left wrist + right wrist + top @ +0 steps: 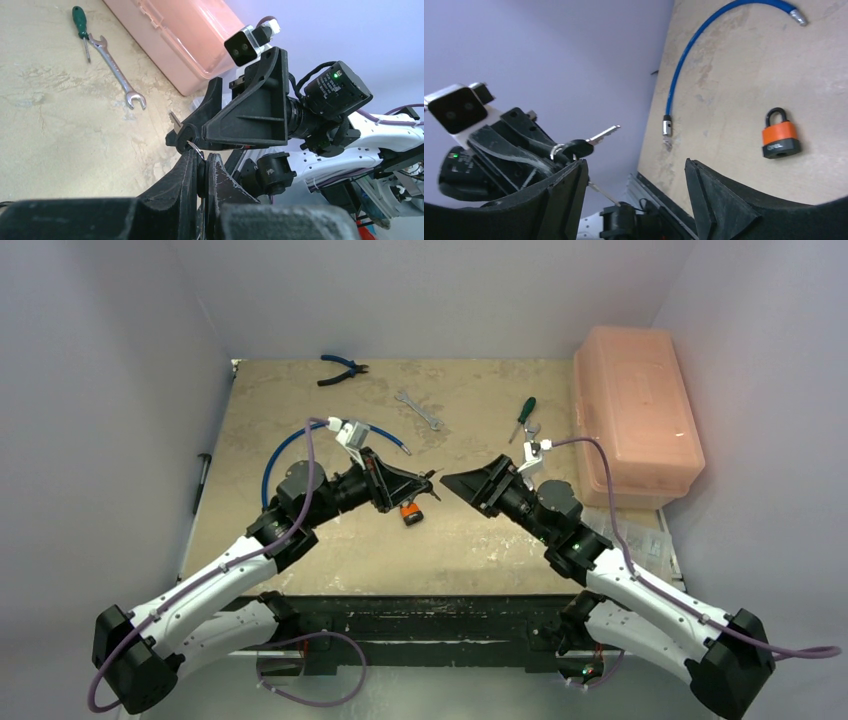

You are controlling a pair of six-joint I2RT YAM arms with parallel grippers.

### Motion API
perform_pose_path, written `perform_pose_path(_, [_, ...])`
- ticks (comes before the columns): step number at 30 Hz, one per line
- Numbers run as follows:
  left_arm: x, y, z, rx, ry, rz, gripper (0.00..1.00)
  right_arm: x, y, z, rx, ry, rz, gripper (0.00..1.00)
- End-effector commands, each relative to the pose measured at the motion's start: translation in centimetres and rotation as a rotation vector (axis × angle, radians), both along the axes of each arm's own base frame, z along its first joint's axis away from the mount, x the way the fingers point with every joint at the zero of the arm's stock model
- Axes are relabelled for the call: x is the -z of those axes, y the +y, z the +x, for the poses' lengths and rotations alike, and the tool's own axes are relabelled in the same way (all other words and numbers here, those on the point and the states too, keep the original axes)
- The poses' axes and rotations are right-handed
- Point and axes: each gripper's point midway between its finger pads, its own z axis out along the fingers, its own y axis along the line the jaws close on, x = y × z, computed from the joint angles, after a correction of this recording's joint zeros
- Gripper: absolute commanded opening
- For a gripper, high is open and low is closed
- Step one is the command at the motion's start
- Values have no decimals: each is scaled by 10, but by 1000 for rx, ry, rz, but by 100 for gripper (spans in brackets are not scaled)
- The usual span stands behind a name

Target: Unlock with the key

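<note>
My left gripper (428,483) is shut on the black head of a key in a small bunch (202,167) and holds it above the table. A second key (600,135), with a black head and a silver blade, hangs from the ring and sticks out past the fingertips; it also shows in the left wrist view (176,124). My right gripper (458,483) faces the left one, open wide (635,167), with its near finger (569,182) just under the keys. The orange padlock (411,512) lies on the table below both grippers and shows in the right wrist view (780,135).
A blue cable (290,445) curves beside the left arm. A pink plastic box (635,415) stands at the right edge. A green screwdriver (523,416), a wrench (418,410) and blue pliers (342,368) lie at the back.
</note>
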Motion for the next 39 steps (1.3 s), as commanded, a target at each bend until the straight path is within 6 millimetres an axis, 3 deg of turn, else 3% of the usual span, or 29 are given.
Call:
perform_pose_path(1, [-13, -4, -3, 38, -92, -20, 0, -61, 1, 5, 24, -56, 174, 76])
perform_pose_path(9, [4, -3, 6, 12, -95, 50, 0, -59, 15, 11, 4, 67, 124, 69])
perform_pose_path(20, [9, -9, 10, 21, -100, 56, 0, -30, 28, 11, 20, 246, 66, 57])
perform_pose_path(39, [22, -12, 6, 53, -83, 74, 0, -28, 36, 16, 26, 235, 34, 8])
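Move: The free key hangs by its ring from the left fingers, with its black head about 4 cm to the right hand's left, 1 cm ahead and some 5 cm above; from the left hand, the head lies about 3 cm right, 1 cm ahead and level. The padlock rests on the table, about 7 cm left, 4 cm ahead and 22 cm below the right hand. The blue cable's near end is roughly 15 cm farther out than the padlock, just left of it. The right fingertips pinch the free key's black head, closing from wide open to nearly shut. The right hand first rises about 5 cm, then sinks most of that again while working some 3 cm left towards the key, tipping about 15 degrees. The left hand keeps its grip on the ringed keys and lowers them about 4 cm to meet it. ##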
